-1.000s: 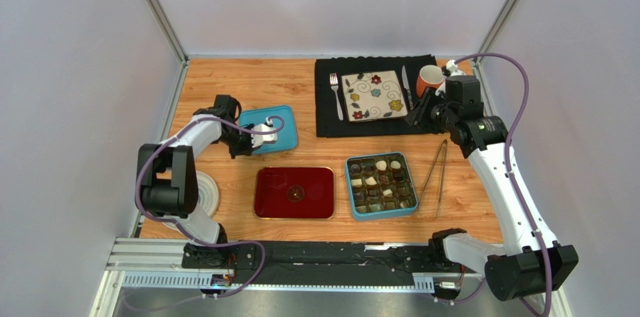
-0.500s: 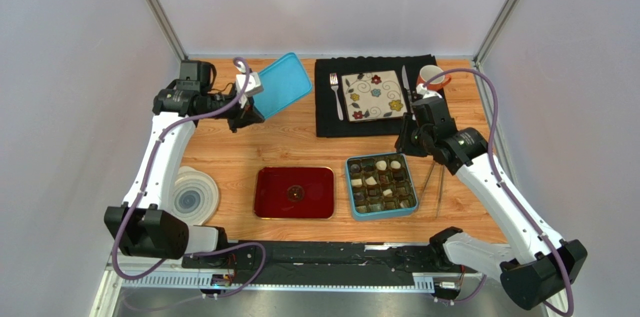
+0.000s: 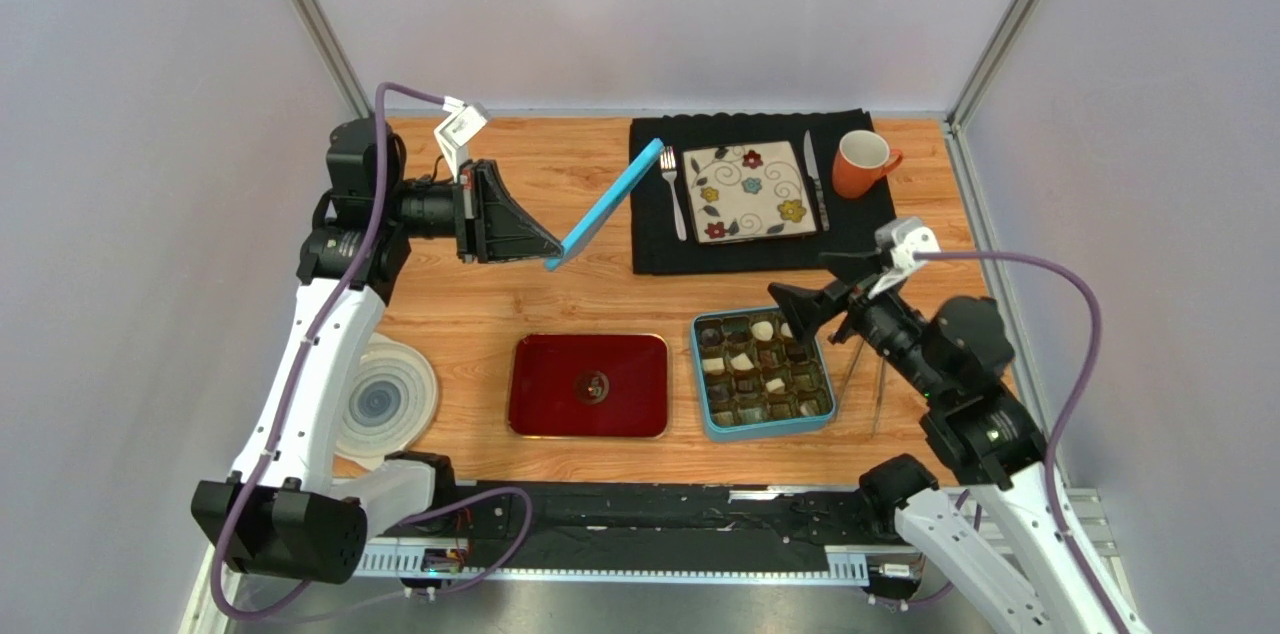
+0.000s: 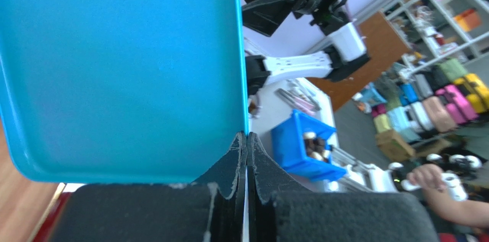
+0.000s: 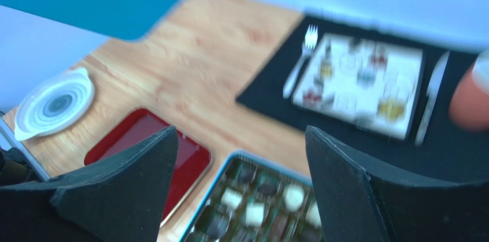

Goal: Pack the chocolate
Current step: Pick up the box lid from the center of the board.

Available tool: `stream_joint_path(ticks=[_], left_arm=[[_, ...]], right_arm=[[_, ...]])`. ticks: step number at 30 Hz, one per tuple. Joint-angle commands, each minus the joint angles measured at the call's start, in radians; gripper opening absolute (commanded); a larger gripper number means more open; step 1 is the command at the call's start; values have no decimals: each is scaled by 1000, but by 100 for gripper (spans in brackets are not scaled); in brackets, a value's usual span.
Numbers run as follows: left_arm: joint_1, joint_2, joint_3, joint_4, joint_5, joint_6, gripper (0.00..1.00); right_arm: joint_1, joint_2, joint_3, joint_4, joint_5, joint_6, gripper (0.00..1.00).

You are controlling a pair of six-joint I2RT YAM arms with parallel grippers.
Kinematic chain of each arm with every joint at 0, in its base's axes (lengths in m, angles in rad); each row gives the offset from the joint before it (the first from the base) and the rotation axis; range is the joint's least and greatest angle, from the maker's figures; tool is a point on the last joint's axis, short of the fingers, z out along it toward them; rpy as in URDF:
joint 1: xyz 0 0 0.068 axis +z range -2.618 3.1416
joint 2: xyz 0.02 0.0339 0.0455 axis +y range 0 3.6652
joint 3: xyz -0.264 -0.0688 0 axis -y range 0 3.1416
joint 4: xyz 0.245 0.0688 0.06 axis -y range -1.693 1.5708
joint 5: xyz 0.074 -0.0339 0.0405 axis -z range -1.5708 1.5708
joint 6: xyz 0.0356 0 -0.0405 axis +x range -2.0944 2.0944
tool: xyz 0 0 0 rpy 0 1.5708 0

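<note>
The chocolate (image 3: pixel 762 369), dark and white pieces, fills the compartments of an open blue box (image 3: pixel 700 391) at the table's front right. The right wrist view shows the chocolate (image 5: pixel 255 207) blurred inside the box (image 5: pixel 232 162). My right gripper (image 3: pixel 793 300) hovers over the box's far edge, open and holding nothing, and my right gripper (image 5: pixel 241 139) looks down on the box. My left gripper (image 3: pixel 547 250) is shut on the rim of the box's blue lid (image 3: pixel 609 204), which hangs tilted on edge in the air. Seen from the left wrist, the lid (image 4: pixel 120 70) fills the left half of the view, up and left of my left gripper (image 4: pixel 247 138).
A red tray (image 3: pixel 589 384) lies left of the box, a white round dish (image 3: pixel 385 394) at the near left. Tongs (image 3: pixel 869 346) lie right of the box. At the back, a black mat (image 3: pixel 657 237) carries a flowered plate (image 3: pixel 748 190), a fork (image 3: pixel 672 193), a knife (image 3: pixel 812 172) and an orange mug (image 3: pixel 861 162).
My left gripper lifted the blue lid off the table and tilted it up on edge. My right gripper came from beside the mug toward the box and opened.
</note>
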Motion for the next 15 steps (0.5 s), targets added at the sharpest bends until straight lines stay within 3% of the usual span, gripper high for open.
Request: stream_joint_path(ticks=[1,8,15], left_arm=[[-27,3,69,87,342,-235,0],[-248,-19,53,131,341,-375,0],[-293,-26,27,170,344,-467,0]], right_arm=[[-1,-5,43,206,-173,-192,87],[-27,204,229,184,-501,-246,90],[-214,335,379,186,-896,-246,85]])
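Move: The left fingers already hold the box lid by its edge. The lid's middle is about 23 cm to the right hand's left, 5 cm ahead and some 4 cm higher. From the left hand, the right gripper is roughly 29 cm to the right, 2 cm ahead and 9 cm lower. The chocolate box lies about 24 cm below the right hand, 2 cm back and 2 cm left. The red tray is some 36 cm under the left hand, 3 cm back and 2 cm right. Back and to the right, about 9 cm and rising slightly, the left hand carries the lid towards the right gripper, keeping its pinch while swinging some 20 degrees clockwise and rolling a little. The empty right hand comes to meet it, first up and then left, tipping up and turning nearly 30 degrees counter-clockwise, its fingers staying wide open. ##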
